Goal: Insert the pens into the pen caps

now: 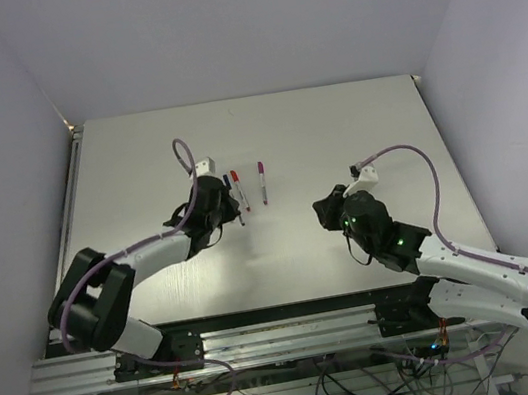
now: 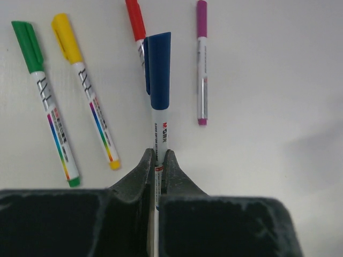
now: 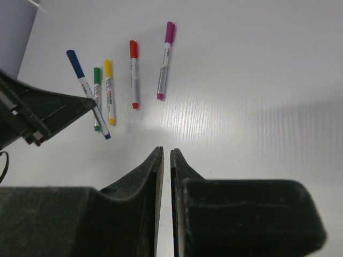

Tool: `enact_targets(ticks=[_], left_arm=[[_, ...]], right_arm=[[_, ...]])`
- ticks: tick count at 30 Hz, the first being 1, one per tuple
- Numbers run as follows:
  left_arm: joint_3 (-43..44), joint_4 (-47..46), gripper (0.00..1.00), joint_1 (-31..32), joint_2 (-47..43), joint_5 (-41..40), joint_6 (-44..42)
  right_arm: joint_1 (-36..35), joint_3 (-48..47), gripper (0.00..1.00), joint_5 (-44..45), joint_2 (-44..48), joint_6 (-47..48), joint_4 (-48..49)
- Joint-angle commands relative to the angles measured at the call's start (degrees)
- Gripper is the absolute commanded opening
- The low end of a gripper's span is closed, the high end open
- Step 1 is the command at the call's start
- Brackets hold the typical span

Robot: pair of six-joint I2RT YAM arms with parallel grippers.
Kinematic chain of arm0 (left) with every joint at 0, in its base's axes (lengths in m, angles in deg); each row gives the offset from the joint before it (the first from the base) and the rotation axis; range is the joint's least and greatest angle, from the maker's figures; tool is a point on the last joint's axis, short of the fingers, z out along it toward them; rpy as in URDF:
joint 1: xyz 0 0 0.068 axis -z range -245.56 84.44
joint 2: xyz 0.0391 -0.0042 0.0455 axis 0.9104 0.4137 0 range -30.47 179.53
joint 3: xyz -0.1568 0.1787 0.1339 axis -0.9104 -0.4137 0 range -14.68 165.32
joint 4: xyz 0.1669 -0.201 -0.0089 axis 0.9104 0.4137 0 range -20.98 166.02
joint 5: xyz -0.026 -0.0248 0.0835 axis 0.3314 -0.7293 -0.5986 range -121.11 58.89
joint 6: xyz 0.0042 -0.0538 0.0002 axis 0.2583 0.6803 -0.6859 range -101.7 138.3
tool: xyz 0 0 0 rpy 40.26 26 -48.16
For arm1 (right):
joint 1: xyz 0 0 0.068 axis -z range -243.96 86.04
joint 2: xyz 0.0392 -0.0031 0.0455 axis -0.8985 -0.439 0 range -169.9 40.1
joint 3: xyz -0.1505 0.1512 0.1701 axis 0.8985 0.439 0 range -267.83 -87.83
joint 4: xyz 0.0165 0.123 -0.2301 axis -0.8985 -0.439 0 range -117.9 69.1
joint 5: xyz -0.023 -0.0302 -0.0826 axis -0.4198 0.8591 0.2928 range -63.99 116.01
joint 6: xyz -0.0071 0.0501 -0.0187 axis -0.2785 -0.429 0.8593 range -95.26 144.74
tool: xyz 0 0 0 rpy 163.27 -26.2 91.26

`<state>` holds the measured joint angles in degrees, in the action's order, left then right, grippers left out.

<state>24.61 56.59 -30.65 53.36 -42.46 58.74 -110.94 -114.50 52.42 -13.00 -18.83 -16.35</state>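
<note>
My left gripper (image 2: 159,155) is shut on the barrel of the blue pen (image 2: 161,131), which points away from it with its blue cap (image 2: 159,69) on. Lying flat on the table are the green pen (image 2: 48,107), the yellow pen (image 2: 91,107), the red pen (image 2: 135,21) and the purple pen (image 2: 201,80), each with a cap of its own colour on one end. My right gripper (image 3: 165,152) hovers well to the right of the row (image 1: 325,210). It is shut, with only a thin slit between the jaws, and holds nothing.
The white table (image 1: 335,135) ends at walls on the left and right. The left arm (image 3: 48,110) juts into the right wrist view beside the pens.
</note>
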Motion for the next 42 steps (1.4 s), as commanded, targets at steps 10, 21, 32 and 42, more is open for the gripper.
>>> enact_targets(ticks=[10, 21, 32, 42], left_arm=[[13.24, 5.83, 0.12, -2.57, 13.65, -3.14, -1.5], [16.51, 9.21, 0.16, -3.32, 17.71, -6.49, 0.03], [16.07, 9.53, 0.31, -3.43, 18.87, -6.06, 1.97], [17.61, 12.07, 0.31, -3.33, 13.52, -6.8, 0.87]], right_arm=[[-0.13, 0.96, 0.1, 2.35, 1.44, -2.19, -2.53], [-0.18, 1.19, 0.1, 1.89, 1.06, -2.48, -2.45], [-0.18, 1.29, 0.1, 1.27, 0.23, -2.78, -1.75], [-0.17, 1.39, 0.1, 1.63, 0.71, -2.57, -1.63]])
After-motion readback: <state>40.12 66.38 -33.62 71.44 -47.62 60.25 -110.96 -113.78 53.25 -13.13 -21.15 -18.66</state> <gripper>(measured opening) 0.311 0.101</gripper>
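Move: The left hand holds the capped blue pen in the air. Its place, the gap between the yellow and red pens, is about 6 cm ahead, 1 cm left and 6 cm below. From that gap the red pen lies some 4 cm right and 2 cm farther out, the yellow one 3 cm left and 1 cm farther out, and the green one about 6 cm left, level with it. From the right hand the gap is roughly 12 cm ahead, 23 cm left and 12 cm down. Still pinching the capped blue pen, the left hand lays it in the gap between yellow and red. It travels about 5 cm forward while sinking, then goes on down to some 5 cm lower overall. The wrist tips down and turns counter-clockwise a little, under 10 degrees each. The fingers part moderately, let the pen go and stay low over it. ##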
